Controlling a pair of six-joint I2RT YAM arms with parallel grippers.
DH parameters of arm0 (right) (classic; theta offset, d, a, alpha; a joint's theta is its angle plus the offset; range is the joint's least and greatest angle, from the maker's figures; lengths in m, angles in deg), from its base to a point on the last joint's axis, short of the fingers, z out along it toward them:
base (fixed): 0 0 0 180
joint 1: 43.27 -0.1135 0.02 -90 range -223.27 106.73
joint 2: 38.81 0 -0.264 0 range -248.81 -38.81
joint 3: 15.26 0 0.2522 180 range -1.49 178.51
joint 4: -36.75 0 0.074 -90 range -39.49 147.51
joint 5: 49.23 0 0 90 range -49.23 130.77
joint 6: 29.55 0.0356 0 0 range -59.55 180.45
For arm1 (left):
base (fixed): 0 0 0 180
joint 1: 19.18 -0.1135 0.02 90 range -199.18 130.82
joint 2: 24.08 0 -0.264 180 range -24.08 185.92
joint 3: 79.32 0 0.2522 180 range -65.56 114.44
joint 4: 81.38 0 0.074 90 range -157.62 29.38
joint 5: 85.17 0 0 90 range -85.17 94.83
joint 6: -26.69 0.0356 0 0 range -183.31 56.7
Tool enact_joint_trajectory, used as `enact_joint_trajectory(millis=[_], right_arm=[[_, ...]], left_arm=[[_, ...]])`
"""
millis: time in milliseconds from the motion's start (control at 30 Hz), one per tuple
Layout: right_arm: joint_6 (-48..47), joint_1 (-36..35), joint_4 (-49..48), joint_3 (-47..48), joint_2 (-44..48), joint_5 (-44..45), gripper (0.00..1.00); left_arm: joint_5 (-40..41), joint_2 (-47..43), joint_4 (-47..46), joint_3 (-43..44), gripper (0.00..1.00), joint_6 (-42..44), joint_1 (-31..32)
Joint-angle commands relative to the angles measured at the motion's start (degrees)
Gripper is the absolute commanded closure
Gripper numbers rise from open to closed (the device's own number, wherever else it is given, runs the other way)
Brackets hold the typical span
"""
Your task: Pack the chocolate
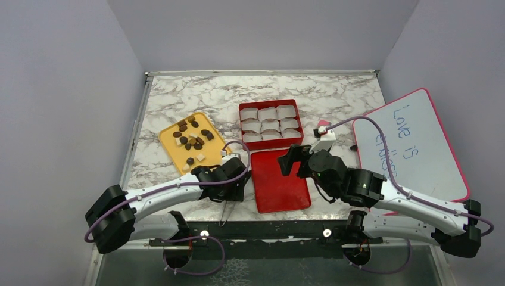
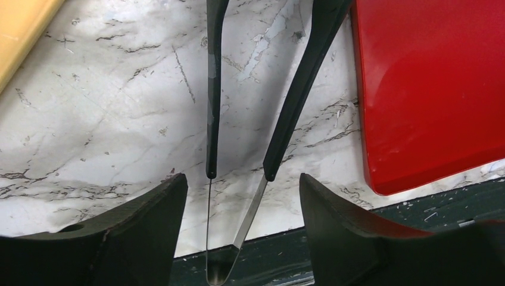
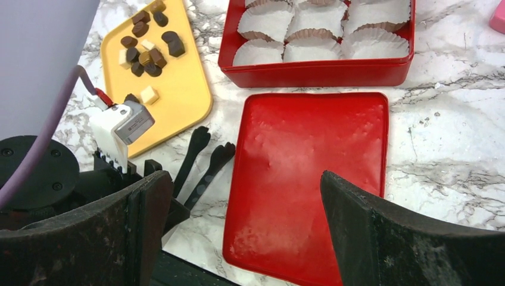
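Note:
The chocolate, several dark brown and pale pieces, lies on a yellow tray, also seen in the right wrist view as chocolate on the tray. A pair of tongs with black tips and a metal spring end lies on the marble. My left gripper straddles the tongs, its jaws apart and touching neither arm. In the top view the left gripper sits just left of the red lid. My right gripper hangs wide open over the lid, holding nothing.
A red box lined with white paper cups stands behind the lid. A small pink block and a whiteboard lie to the right. The tongs' spring end overhangs the table's dark near edge.

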Motion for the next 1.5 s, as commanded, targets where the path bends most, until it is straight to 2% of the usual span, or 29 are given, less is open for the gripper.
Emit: enact_joint_trajectory(millis=[0,267,367,567,800,1267,1467], right_arm=[[-1.17,0.01,-2.55,-0.41,0.06,2.95,0.01],[1.60,0.01,-1.37,-1.59,-0.84,2.59,0.03],[2.40,0.01,-0.56,-1.53,-1.29,2.54,0.03],[3.34,0.01,-0.29,-1.57,-1.82,2.08,0.04],[4.75,0.01,-0.19,-2.58,-2.32,1.71,0.04],[5.10,0.01,-0.04,-2.69,-2.15,0.92,0.04],[7.49,0.01,-3.00,-3.70,-1.25,-6.92,0.05]], left_arm=[[1.24,-0.72,-1.47,-1.23,0.32,-1.23,0.62],[2.39,5.20,-2.80,-1.30,0.35,-2.06,4.53],[3.62,6.41,-2.89,-0.01,0.48,-1.96,5.89],[6.37,5.87,-2.93,-0.07,0.57,-0.49,6.37],[7.44,4.96,-3.79,-1.40,0.54,-0.21,6.36],[6.17,6.23,-4.30,-1.21,0.57,0.38,6.37],[6.65,1.58,-3.90,0.94,0.62,0.71,6.37]])
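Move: The tongs lie almost under the left hand, their middle about 2 cm ahead and 3 cm below, legs between the open fingers and the bend towards the robot. The red lid's middle is some 16 cm to its right and 6 cm ahead; the yellow chocolate tray is about 11 cm left and 17 cm ahead. From the right hand, the tongs lie roughly 20 cm left, 6 cm back and 22 cm below. The left hand sinks about 2 cm, closing onto both tong legs; the right sinks some 3 cm. ##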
